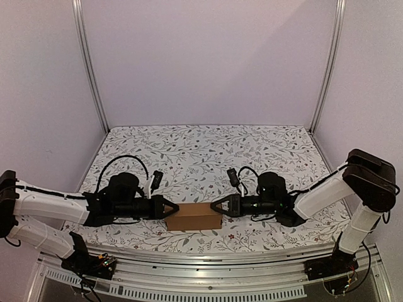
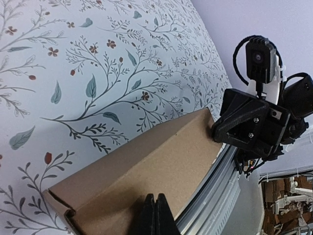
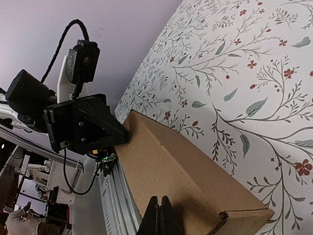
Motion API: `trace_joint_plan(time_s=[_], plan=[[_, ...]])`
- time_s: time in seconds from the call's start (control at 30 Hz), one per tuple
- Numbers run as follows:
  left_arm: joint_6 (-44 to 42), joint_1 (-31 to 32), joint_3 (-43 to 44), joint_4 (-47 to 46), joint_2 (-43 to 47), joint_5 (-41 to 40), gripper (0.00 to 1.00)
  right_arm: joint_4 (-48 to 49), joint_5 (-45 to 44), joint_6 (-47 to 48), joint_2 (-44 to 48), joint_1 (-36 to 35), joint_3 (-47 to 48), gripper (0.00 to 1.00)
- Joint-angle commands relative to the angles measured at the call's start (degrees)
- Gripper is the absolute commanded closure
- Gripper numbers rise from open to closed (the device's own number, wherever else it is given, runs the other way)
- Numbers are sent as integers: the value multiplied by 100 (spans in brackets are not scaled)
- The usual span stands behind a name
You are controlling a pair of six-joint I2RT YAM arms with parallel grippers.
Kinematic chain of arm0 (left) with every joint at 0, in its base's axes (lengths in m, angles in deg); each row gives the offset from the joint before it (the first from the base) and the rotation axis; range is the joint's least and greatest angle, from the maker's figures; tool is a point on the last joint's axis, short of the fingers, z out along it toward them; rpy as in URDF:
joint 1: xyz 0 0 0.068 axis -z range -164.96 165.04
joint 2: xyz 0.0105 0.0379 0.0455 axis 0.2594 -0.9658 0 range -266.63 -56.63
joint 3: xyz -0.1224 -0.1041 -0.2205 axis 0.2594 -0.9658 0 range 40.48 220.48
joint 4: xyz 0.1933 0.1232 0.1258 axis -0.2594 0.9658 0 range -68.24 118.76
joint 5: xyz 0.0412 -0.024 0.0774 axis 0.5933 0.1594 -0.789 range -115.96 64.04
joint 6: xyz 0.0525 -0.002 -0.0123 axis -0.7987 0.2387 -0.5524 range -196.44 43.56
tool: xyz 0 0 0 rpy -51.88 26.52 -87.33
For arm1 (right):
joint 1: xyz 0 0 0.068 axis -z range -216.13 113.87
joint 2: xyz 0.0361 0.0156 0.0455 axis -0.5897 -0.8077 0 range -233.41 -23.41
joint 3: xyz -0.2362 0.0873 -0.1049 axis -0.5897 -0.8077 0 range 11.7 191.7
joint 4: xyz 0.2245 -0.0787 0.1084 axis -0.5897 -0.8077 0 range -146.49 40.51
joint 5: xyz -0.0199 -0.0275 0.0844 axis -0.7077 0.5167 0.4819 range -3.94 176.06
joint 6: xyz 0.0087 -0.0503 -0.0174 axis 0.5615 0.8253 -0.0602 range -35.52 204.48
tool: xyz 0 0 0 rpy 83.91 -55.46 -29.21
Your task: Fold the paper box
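Note:
The paper box (image 1: 193,217) is a small closed brown cardboard box lying on the floral cloth near the table's front edge, between the two arms. My left gripper (image 1: 174,211) is shut, its tip touching the box's left end. My right gripper (image 1: 215,206) is shut too, its tip at the box's right end. In the left wrist view my closed fingertips (image 2: 155,197) rest against the box (image 2: 146,164), with the right gripper (image 2: 215,131) at the far end. The right wrist view mirrors this: shut gripper (image 3: 158,199), box (image 3: 181,164), left gripper (image 3: 124,137) opposite. Nothing sits between either pair of jaws.
A floral tablecloth (image 1: 208,157) covers the table. An aluminium rail (image 1: 208,267) runs along the near edge just in front of the box. Metal frame posts (image 1: 91,69) and pale walls enclose the back and sides.

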Motion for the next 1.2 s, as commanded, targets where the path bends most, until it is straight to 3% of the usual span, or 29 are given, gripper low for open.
trace_joint_plan(time_s=[0.0,0.47,0.77,0.93,1.17], plan=[[-191,-40,109,842,83,-141,100,-1859,-310,454,401,-19,29,100],[-964,-96,1343,2690,926,-793,97,-3825,-1108,1499,1698,-854,673,100],[-1219,-344,2062,3273,-30,-1064,100,-4255,-2115,1914,1228,-1739,860,100],[-1295,-370,2273,3313,-616,-1065,100,-4595,-2722,1895,636,-1806,1165,100],[-1265,-383,2261,3344,-1130,-922,100,-4913,-3616,1899,509,-1794,1451,99]])
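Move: The closed box has its middle some 5 cm to the right of the left hand, about 1 cm back and 4 cm down; its left end is roughly 4 cm to that hand's left. From the right hand, the box's middle lies some 6 cm left, 1 cm back and 4 cm down. The box's right end is about 3 cm to the right of the right hand. Its near long wall is some 5 cm back. The box lid is let go at both ends as the shut grippers lift off. The left one hops about 7 cm up and over the far edge, coming down 5 cm forward of its start beside the far wall, fingers tipping steeper. The right one swings back some 8 cm over the near edge, then sinks in front of the box and closes forward on the near wall, tipping down about 35 degrees. ##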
